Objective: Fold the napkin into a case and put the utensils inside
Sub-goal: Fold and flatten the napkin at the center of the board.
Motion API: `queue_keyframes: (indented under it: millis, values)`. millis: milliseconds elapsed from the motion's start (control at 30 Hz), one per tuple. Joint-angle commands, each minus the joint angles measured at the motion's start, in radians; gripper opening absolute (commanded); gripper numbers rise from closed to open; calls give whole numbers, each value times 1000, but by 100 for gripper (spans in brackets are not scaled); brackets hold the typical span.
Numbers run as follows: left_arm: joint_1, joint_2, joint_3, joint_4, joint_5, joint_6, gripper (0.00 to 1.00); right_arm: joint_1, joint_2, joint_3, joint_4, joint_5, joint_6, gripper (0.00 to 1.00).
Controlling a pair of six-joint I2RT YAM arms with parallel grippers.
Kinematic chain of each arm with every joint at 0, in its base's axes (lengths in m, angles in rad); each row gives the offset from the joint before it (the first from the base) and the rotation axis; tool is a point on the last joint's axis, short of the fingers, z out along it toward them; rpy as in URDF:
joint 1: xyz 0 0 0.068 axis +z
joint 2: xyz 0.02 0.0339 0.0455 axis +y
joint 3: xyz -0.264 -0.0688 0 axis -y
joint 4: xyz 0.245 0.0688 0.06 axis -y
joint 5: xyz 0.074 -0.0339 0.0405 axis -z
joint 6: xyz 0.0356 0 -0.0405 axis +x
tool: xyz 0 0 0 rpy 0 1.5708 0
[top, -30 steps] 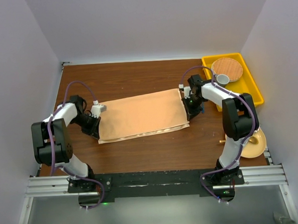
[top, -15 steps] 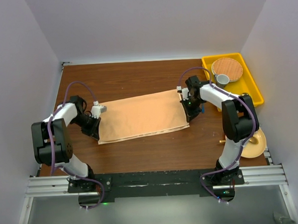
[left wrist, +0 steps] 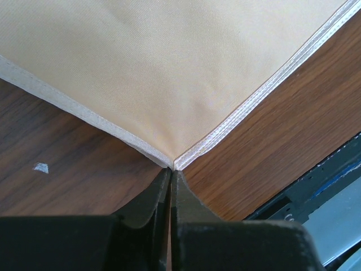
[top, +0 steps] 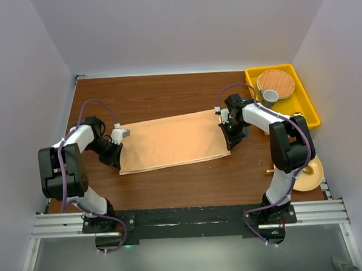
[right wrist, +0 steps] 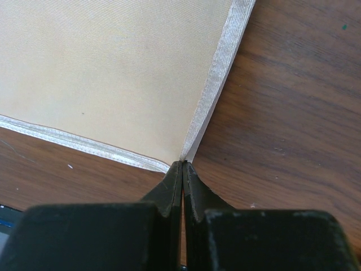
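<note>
The peach satin napkin (top: 172,141) lies folded into a wide rectangle in the middle of the table. My left gripper (top: 117,163) is shut on its near left corner; in the left wrist view the closed gripper (left wrist: 171,172) pinches the hemmed corner of the napkin (left wrist: 169,73). My right gripper (top: 230,144) is shut on the near right corner; in the right wrist view the gripper (right wrist: 182,165) is shut on the corner of the napkin (right wrist: 113,73). A gold utensil (top: 272,167) shows partly behind the right arm. A blue bit (top: 246,132) shows beside the right wrist.
A yellow tray (top: 306,107) at the back right holds a round wood-toned plate (top: 276,82) and a small grey cup (top: 270,95). A pale round plate (top: 310,174) sits at the near right edge. Walls close in the table on three sides.
Both grippers have drawn the napkin's near edge a little closer to the arm bases. The pale strip of lower layer along the near edge has narrowed but still shows.
</note>
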Motion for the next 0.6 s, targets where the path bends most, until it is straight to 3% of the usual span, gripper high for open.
queue_keyframes:
  millis: [0,67,167,267,400,500,533,567]
  values:
    - [-3,-10,-8,6,-13,20,17,12,1,19,-2,9,-12,5]
    - [-3,-16,-9,7,-15,23,22,11,-8,22,-10,5,-13,7]
    - [-3,-22,-5,-5,-13,27,36,11,-16,28,-30,4,-18,25]
    - [1,-45,30,-48,-13,49,44,11,-31,72,-91,-2,-46,35]
    - [38,-116,168,-100,42,96,52,11,-79,166,-174,22,-121,51]
    - [87,-146,286,-86,144,95,61,8,-80,287,-218,-19,-167,72]
    - [96,-156,312,-71,171,68,65,9,-79,321,-220,-45,-173,78]
    - [104,-168,337,-24,197,49,98,8,-77,386,-205,-109,-178,92]
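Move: Both hands have their closed tips down at the folded napkin's near corners: the left at the near left corner, the right about 1 cm beyond the near right one. The napkin's middle lies some 12 cm ahead and 24 cm right of the left hand; from the right hand it is about 5 cm ahead and 25 cm left. The gold spoon is roughly 14 cm ahead and 2 cm right of the right hand, the blue utensil level with the spoon but 8 cm right of the hand. Both hands let go of the napkin's near corners, fingers spreading wide while the tips stay almost in place, then lift clear: the left about 6 cm up and 5 cm forward along the napkin's left edge, fingertips tipping forward some 10 degrees; the right about 5 cm up and 2 cm forward above its corner, turning slightly counter-clockwise. ##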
